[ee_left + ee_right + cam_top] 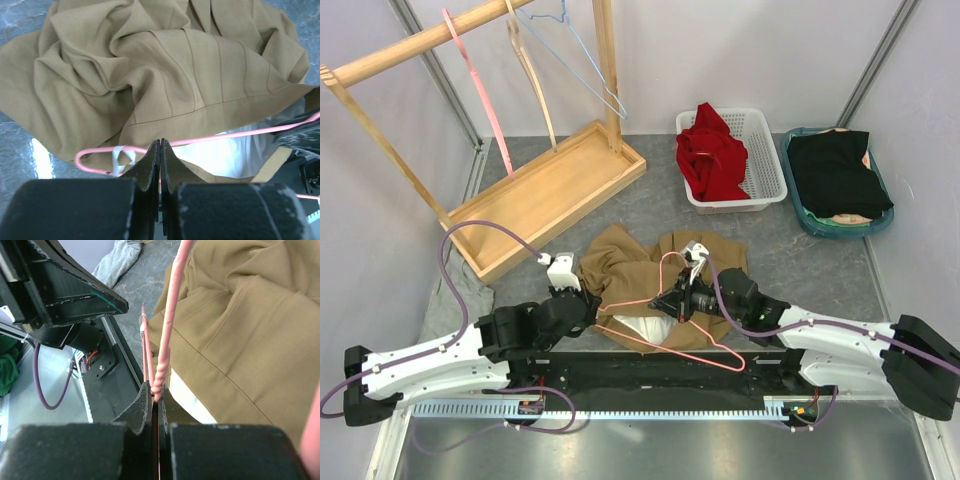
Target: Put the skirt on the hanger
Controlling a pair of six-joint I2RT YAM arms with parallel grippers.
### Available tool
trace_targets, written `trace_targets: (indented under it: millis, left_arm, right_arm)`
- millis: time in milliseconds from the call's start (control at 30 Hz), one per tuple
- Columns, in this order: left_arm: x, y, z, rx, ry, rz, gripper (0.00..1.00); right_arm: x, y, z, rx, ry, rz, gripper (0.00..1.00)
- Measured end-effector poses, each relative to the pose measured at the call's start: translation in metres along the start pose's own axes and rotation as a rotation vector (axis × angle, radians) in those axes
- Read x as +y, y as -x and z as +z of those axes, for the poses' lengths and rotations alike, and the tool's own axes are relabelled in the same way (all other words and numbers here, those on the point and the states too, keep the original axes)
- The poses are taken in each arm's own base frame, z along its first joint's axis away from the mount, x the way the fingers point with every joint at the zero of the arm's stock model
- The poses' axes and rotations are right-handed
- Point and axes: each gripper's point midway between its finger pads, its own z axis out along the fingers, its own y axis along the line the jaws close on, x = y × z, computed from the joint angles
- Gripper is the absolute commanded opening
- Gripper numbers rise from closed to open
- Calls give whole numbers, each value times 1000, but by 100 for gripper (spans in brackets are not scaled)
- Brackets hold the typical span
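Observation:
The tan skirt (630,265) lies crumpled on the table between the two arms, its white lining (638,328) showing at the near side. A pink wire hanger (665,345) lies across it. My right gripper (675,300) is shut on the hanger's twisted neck (167,330), with the skirt (250,330) just to its right. My left gripper (592,305) is at the skirt's left near edge. In the left wrist view its jaws (160,142) are pressed together over the hem of the skirt (150,75). The pink hanger wire (235,132) runs behind the tips; nothing shows between them.
A wooden rack (550,185) stands at the back left with a pink hanger (475,80), a wooden one (530,70) and a blue one (585,55). A white basket (765,175) holds a red garment (710,155). A teal bin (800,215) holds black cloth (835,175). Grey cloth (450,300) lies far left.

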Motion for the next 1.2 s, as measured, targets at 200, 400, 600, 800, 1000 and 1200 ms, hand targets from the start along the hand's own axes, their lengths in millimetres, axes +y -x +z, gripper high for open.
trace_targets:
  millis: [200, 400, 600, 800, 1000, 1200]
  left_arm:
    - [-5, 1, 1, 1, -19, 4, 2]
    - [3, -2, 0, 7, 17, 7, 15]
    - [27, -6, -4, 19, 127, -27, 34]
    - [40, 7, -14, -18, 196, -79, 39]
    - [37, 23, -22, -54, 189, -111, 44]
    - [30, 34, -28, -63, 161, -84, 57]
  right_arm:
    - [4, -2, 11, -9, 3, -9, 0]
    - [6, 0, 19, -29, -9, -16, 0]
    - [5, 3, 21, -56, -34, -19, 0]
    - [3, 8, 32, -74, -60, -23, 0]
    - [12, 14, 48, -89, -46, -43, 0]
    - [19, 5, 57, -58, -32, -74, 0]
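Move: The left fingertips are shut at the white hanging loop on the hanger's left arm, its middle about 1 cm to their left and 1 cm below. The hanger's left tip lies some 3 cm left and 2 cm back. From the right hand, which already grips the hanger at its neck, that loop is roughly 12 cm left, 1 cm back and 2 cm lower; the skirt's middle is about 2 cm ahead, level sideways and 8 cm below. Left fingers open halfway off the loop, retreating left then up; right hand shifts hanger about 6 cm left. ##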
